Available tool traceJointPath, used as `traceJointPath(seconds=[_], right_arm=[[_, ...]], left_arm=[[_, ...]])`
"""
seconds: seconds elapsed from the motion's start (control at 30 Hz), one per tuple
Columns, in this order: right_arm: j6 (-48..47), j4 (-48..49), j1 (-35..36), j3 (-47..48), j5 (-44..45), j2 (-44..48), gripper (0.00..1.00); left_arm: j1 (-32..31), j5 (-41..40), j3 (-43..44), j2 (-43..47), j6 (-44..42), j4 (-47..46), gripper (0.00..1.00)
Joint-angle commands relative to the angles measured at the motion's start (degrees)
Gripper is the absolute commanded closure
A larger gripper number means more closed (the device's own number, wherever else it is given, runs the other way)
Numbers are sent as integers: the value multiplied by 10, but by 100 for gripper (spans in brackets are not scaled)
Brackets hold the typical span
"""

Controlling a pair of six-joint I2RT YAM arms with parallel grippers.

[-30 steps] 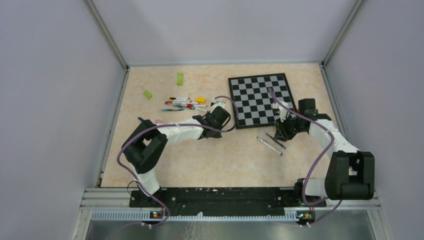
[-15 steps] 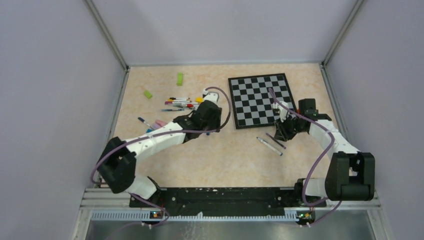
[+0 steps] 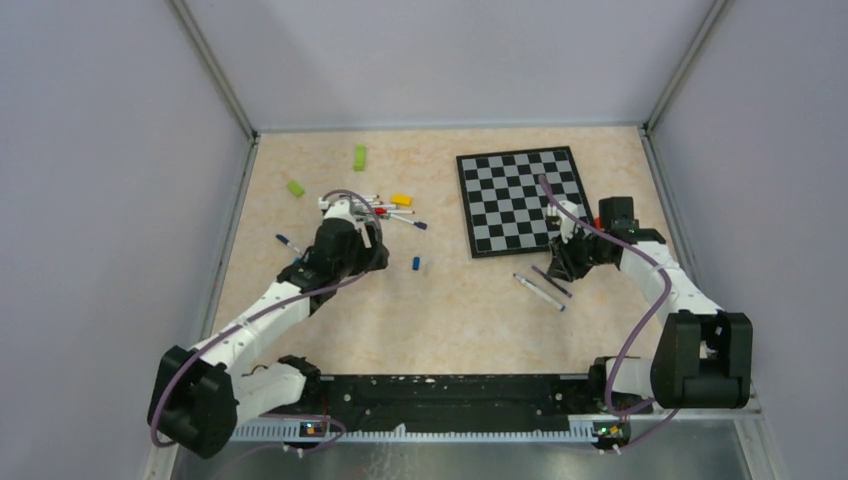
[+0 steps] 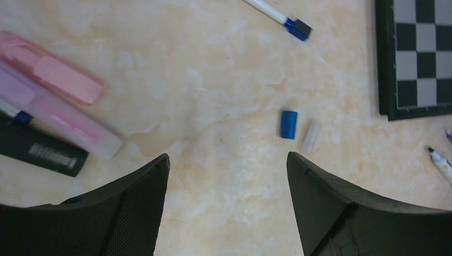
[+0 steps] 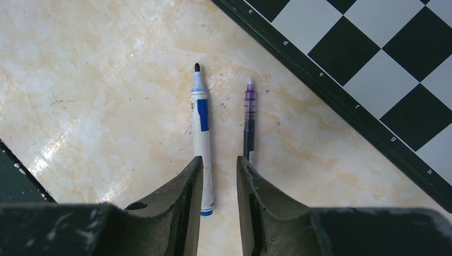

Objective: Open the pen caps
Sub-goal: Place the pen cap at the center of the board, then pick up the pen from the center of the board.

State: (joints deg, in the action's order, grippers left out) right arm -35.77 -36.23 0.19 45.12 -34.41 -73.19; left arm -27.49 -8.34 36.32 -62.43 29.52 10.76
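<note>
My left gripper [image 4: 227, 156] stands wide open with nothing between its fingers, hovering beside the heap of pens [image 3: 385, 207] as my left gripper [image 3: 350, 222] shows from above. A loose blue pen cap [image 4: 288, 124] lies on the table next to a clear cap [image 4: 310, 136]; the blue pen cap [image 3: 416, 263] sits right of that gripper. My right gripper [image 5: 219, 159] hangs low over an uncapped white pen [image 5: 201, 128] and a purple pen [image 5: 248, 114], jaws a narrow gap apart and holding nothing. Both pens [image 3: 540, 288] lie below the chessboard.
The chessboard [image 3: 520, 200] fills the back right, and its edge [image 5: 373, 53] runs close to the right gripper. Two green blocks [image 3: 359, 157] [image 3: 296, 188] and a yellow block [image 3: 401, 199] lie near the pen heap. Pink highlighters [image 4: 50, 69] and a black pen [image 4: 42, 152] lie left of the left gripper.
My left arm has swung left from beside the chessboard to the pen heap. Its jaws have opened wide, and the blue cap now lies on the table. The right arm has not moved.
</note>
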Motion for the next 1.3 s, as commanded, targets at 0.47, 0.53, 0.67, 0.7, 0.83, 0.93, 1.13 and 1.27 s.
traceJointPath(seconds=[0.47,0.53,0.67,0.7,0.83,0.93,1.13,1.27], right_arm=[[3,6,0,21,-33,38,71],[3,7,0,21,-33,40,71],[2,7,0,20,-33,40,71],[2,7,0,20,-33,40,71],[3,8,0,19,-33,39,71],[3,8,1,19,-32,39,71],[3,9,1,17,-31,36,71],[3,10,0,17,-31,34,71]], left_arm=[[146,-74,145,-156,133,192,25],[146,-90,151,-170,140,200,28],[151,-107,144,-187,139,192,32],[156,-109,143,-191,139,186,33],[173,-102,138,-209,130,168,40],[182,-102,142,-220,122,161,42],[196,-95,150,-249,112,156,54],[202,-91,152,-260,107,148,57]])
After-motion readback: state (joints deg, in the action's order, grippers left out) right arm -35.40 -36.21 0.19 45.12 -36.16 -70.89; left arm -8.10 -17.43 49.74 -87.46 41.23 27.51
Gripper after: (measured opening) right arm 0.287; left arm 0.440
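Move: The purple-capped highlighter lies about 12 cm to the left hand's left, 4 cm ahead and 9 cm below. At that same depth, the pink highlighter is 12 cm left and 6 cm ahead, the black marker 15 cm left and 1 cm ahead, and the loose blue cap 8 cm right and 3 cm ahead. From the right hand the purple-capped highlighter is some 55 cm left, 6 cm ahead and 6 cm lower. Left hand sweeps some 13 cm left and 8 down towards the purple-capped highlighter, turning counter-clockwise, fingers half closing. ##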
